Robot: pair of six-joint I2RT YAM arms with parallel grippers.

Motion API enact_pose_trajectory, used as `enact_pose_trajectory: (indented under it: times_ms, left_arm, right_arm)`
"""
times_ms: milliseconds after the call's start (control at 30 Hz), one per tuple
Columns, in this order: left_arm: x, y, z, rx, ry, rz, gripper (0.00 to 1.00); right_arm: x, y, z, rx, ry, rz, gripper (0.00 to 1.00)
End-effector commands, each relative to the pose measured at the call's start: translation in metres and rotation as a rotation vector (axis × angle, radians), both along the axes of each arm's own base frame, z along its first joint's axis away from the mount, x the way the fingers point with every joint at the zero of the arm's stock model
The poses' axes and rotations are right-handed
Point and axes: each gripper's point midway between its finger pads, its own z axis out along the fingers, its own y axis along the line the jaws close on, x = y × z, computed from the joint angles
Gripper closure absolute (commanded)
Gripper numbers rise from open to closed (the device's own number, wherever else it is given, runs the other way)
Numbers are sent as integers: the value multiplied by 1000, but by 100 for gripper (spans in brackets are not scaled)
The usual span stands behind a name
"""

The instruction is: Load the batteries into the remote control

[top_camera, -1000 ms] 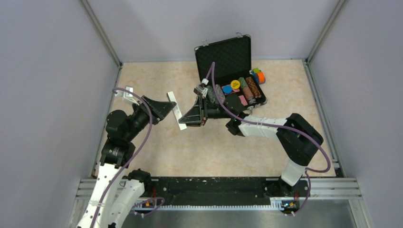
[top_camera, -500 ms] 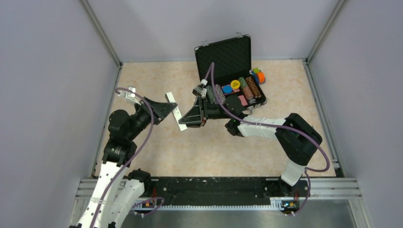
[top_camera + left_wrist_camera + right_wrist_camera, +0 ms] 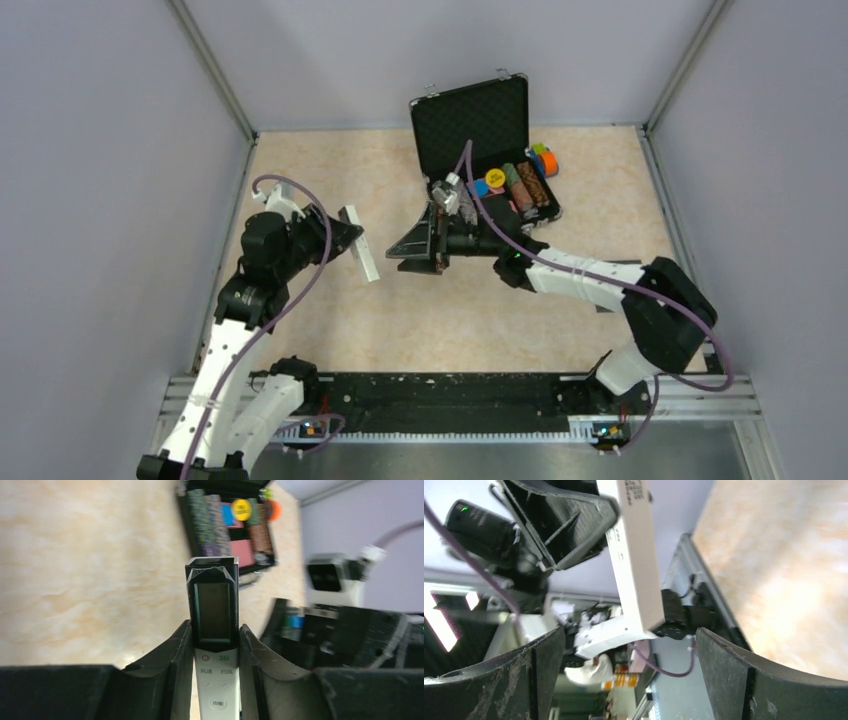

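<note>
The remote control (image 3: 361,243) is a slim white bar held off the table, tilted, with my left gripper (image 3: 350,234) shut on it. In the left wrist view the remote control (image 3: 214,600) sits clamped between both fingers of the left gripper (image 3: 215,628), its dark display end pointing away and its white button face toward the camera. My right gripper (image 3: 396,247) stands wide open just right of the remote, apart from it. From the right wrist, the remote control (image 3: 634,560) hangs ahead of the open right gripper (image 3: 628,634), with nothing between the fingers. The batteries are out of view.
An open black case (image 3: 470,118) stands at the back right with poker chips (image 3: 495,178) in its tray, and small coloured blocks (image 3: 545,160) sit beside it. Grey walls enclose the table on three sides. A black rail (image 3: 450,392) runs along the near edge.
The right gripper let go of the remote, opened wide and drew back to the right. The left gripper closed on the remote and carried it slightly left.
</note>
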Motion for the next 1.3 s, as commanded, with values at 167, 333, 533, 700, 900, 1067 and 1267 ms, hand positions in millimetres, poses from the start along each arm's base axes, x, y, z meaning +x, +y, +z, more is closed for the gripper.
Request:
enact_pose_trajectory:
  times_ms: [167,333,533,700,900,1067,1267]
  left_arm:
    - [17,84,-114,524,368,266,100]
    - [30,87,-160,578,496,276,100]
    - [44,90,-194,596,514,305,100]
    - [46,90,-213,606,525,298,98]
    - [40,92,-237,627,592,296,79]
    - [34,94,-239,609,606,329,38]
    - [29,96,-197,554,503,369,1]
  right_arm:
    - [44,-149,-72,-767,-312,-552,1]
    - [40,-237,-46,-908,-394,-838,1]
    - [18,-284,-13,-865,-395,-982,1]
    - [5,-300,0,-879,-385,-996,1]
    - [-7,-317,24,-867,-396,-1020,1]
    - [-21,-336,32,-888,-392,-1036,1]
    - [-39,-364,42,-888,-406,-1080,1]
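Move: The left hand still grips the remote in the air, screen side outward; the bare patch of table it is taken to lies about 2 cm ahead, 9 cm to the left and 25 cm below. The chip case sits some 24 cm ahead and 32 cm right of the left hand, 24 cm lower. From the empty, wide-open right hand the remote is about 8 cm left and 4 cm ahead at equal height, while the grey block plate is about 4 cm ahead, 53 cm right and 25 cm below. The left hand carries the remote down about 24 cm and some 9 cm to its left, tipping the wrist so the fingers come to point down at the table, then opens wide to let go of it close above the tabletop. Meanwhile the right hand, already open, sweeps roughly 34 cm to the right, away from the remote and towards the block plate, dipping about 4 cm and rising again on the way, while its wrist swings clockwise and its fingers tip downward. ##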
